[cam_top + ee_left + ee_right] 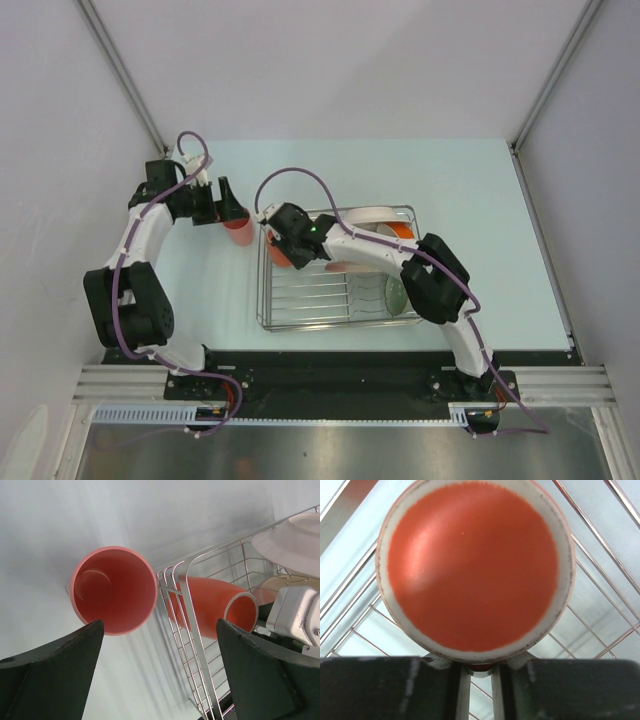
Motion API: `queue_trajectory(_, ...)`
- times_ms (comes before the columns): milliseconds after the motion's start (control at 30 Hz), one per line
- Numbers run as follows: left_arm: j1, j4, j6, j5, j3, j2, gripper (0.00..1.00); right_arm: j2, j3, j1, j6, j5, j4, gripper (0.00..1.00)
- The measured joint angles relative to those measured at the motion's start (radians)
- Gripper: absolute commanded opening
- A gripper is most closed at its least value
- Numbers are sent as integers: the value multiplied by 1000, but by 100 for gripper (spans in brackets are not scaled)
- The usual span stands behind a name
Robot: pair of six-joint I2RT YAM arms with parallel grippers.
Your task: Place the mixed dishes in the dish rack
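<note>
The pink tumbler (238,232) (114,590) stands upright on the table, just left of the dish rack (300,297) (193,625). My left gripper (229,205) (159,630) hovers over it, open, with nothing between its fingers. An orange mug (279,257) (472,565) (210,602) lies on its side over the rack's left end. My right gripper (285,240) (479,672) is just starting to open at the mug, below its round orange end. A pink-and-cream plate (375,212) (295,540), an orange bowl (401,231) and a pale green bowl (395,295) sit in the rack's right part.
The rack's wire wall (172,587) stands close beside the tumbler. The right arm (400,265) stretches across the rack from the right. White walls enclose the table on the left, back and right.
</note>
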Motion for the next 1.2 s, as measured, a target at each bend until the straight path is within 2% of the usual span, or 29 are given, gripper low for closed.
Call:
queue_trajectory(200,1,0,0,-17,0,0,100,0,-5,13,-9,38,0,46)
queue_trajectory(233,1,0,0,-19,0,0,99,0,-9,14,-10,44,1,52)
queue_trajectory(333,1,0,0,-20,0,0,100,-2,-29,14,-14,57,3,57)
queue_trajectory(700,2,16,-1,-68,0,2,100,-69,-51,33,-19,106,-17,64)
queue_trajectory(1133,2,79,-20,-234,-1,35,100,-260,128,136,-16,138,-60,62)
queue_trajectory(1200,1,100,-31,-276,-2,52,95,-294,140,134,-6,141,-60,61)
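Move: My right fingers still pinch the handle of the orange mug, whose body lies about 3 cm ahead and 4 cm left of them in the rack's far left corner. The pink plate in the rack is roughly 12 cm to their right and 2 cm back; the red cup outside it is about 6 cm ahead and 12 cm left. From my open left hand the red cup is some 4 cm ahead, 2 cm right and 10 cm below, and the orange mug about 10 cm right, 1 cm ahead and 9 cm below. I open my right fingers and let go of the orange mug's handle, easing a centimetre or so down and to the right, then lift quickly some 18 cm above the rack, drawing back about 4 cm and tipping the fingers outward about 20 degrees. Meanwhile my left hand, fingers still wide open, swings about 4 cm left, a little forward and down, beside the red cup without gripping it. ##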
